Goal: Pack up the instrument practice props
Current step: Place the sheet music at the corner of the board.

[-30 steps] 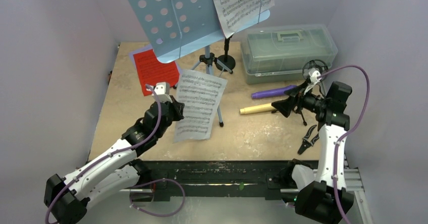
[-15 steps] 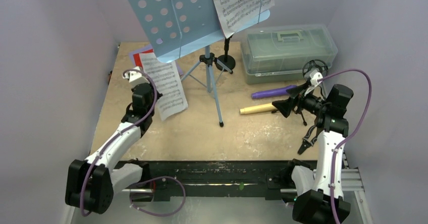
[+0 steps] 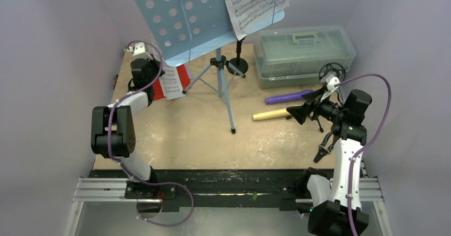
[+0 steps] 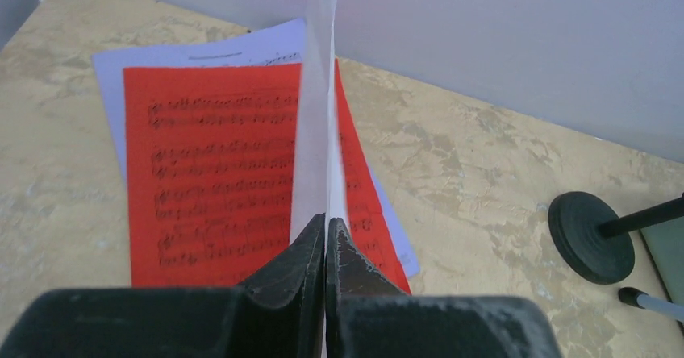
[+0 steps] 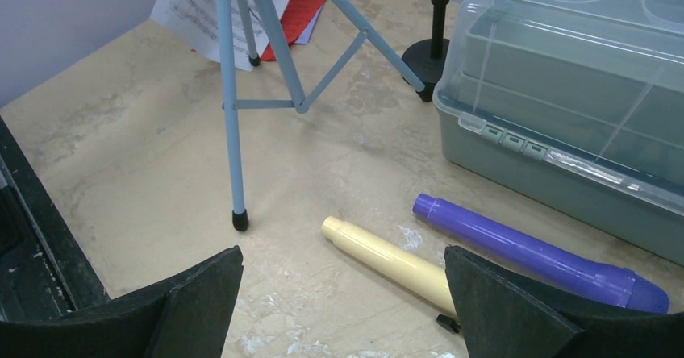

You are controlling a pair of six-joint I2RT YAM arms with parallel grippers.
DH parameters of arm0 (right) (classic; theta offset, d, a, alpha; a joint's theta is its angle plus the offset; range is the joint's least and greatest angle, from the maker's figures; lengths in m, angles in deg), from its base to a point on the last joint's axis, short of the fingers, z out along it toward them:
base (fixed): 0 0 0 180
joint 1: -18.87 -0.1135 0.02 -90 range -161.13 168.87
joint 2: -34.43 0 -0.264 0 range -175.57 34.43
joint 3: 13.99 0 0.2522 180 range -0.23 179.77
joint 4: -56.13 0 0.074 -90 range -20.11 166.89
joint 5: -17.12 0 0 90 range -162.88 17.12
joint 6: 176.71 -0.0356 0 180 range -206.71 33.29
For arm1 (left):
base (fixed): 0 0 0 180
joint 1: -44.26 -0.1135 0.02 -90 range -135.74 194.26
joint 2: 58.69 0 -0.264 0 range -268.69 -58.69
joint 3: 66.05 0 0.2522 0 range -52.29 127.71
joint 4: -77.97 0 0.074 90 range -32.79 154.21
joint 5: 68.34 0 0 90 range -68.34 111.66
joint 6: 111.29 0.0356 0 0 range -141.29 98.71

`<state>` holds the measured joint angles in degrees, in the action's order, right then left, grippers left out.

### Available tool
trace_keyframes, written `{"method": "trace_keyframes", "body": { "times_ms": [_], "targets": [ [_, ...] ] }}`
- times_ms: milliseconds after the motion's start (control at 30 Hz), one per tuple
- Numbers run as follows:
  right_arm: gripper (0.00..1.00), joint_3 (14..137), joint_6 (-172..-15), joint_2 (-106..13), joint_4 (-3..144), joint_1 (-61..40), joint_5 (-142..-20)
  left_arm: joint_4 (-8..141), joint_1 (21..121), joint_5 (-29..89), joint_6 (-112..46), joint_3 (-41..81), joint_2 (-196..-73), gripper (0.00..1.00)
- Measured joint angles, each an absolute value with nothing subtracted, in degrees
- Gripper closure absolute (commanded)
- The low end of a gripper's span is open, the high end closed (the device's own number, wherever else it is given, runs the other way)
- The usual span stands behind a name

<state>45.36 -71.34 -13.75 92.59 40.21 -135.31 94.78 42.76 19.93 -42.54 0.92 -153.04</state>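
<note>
The light-blue music rest (image 3: 181, 18) stands on its tripod legs (image 5: 230, 116) at the back, with one printed sheet (image 3: 255, 2) on it. My left gripper (image 4: 326, 222) is shut on the edge of another sheet of music (image 4: 319, 92), held upright just over the red sheet of music at the far left. In the top view that sheet (image 3: 173, 82) hangs beside the left gripper (image 3: 151, 84). My right gripper (image 5: 343, 253) is open above the table, over the cream microphone (image 5: 387, 261) and next to the purple microphone (image 5: 516, 249). A black mic holder (image 3: 237, 64) stands behind the tripod.
The translucent grey-green box (image 3: 303, 52) with a handle sits shut at the back right. Small black pliers (image 3: 324, 148) lie near the right arm's base. A second black mic holder (image 3: 332, 71) stands by the right arm. Walls close in on both sides.
My left arm has swung the sheet of music from the middle of the table to the far left, over the red sheet. The right arm has barely moved.
</note>
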Motion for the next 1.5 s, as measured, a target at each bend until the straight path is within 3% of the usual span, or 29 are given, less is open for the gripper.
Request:
{"method": "trace_keyframes", "body": {
  "times_ms": [267, 700, 733, 767, 833, 933, 1167, 1400, 1500],
  "targets": [
    [0.01, 45.3, -71.4, -13.8, 92.6, 40.2, -135.4, 92.2, 39.7, 30.3, -41.4, 11.1, -160.6, 1.0],
    [0.01, 45.2, -71.4, -13.8, 92.6, 40.2, -135.3, 74.9, 35.1, 27.3, -45.3, 32.9, -178.4, 1.0],
    [0.01, 45.2, -71.4, -13.8, 92.6, 40.2, -135.3, 72.8, 35.0, 26.0, -46.0, 33.8, -179.5, 0.92],
    [0.01, 45.2, -71.4, -13.8, 92.6, 40.2, -135.3, 71.4, 34.9, 25.2, -46.5, 34.2, -180.2, 0.75],
    [0.01, 45.2, -71.4, -13.8, 92.6, 40.2, -135.3, 66.8, 34.8, 22.5, -47.9, 35.8, -181.8, 0.51],
    [0.01, 45.0, -71.3, -13.8, 92.5, 40.2, -135.3, 59.4, 34.8, 16.7, -50.3, 39.3, -184.3, 0.32],
    [0.01, 44.6, -71.3, -13.9, 92.6, 40.2, -135.2, 51.0, 34.5, 7.8, -54.9, 38.3, -181.5, 0.21],
    [0.01, 44.5, -71.3, -13.9, 92.6, 40.2, -135.2, 56.0, 34.5, 14.2, -59.7, 21.3, -162.0, 0.16],
    [0.01, 44.5, -71.3, -13.9, 92.6, 40.2, -135.2, 59.1, 34.5, 17.2, -61.3, 14.8, -154.5, 0.03]
  ]
}}
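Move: The left hand still pinches the sheet music by its left edge. The red sheet it goes onto, with a lavender one under it, is centred about 6 cm ahead, 2 cm left and 16 cm below. On the table, the music stand's left foot is roughly 7 cm right and 2 cm back; the round mic-stand base is some 34 cm right and 13 cm ahead. The red sheet is about 27 cm ahead, 62 cm left and 23 cm below the right hand. Keeping its pinch on the sheet music, the left hand carries it forward about 9 cm over the red sheet, then swings down some 13 cm and left while tipping nose-down and turning counter-clockwise. The fingers open wide low over the table, letting go of the sheet, and the hand draws back and up, clear of the stack. ##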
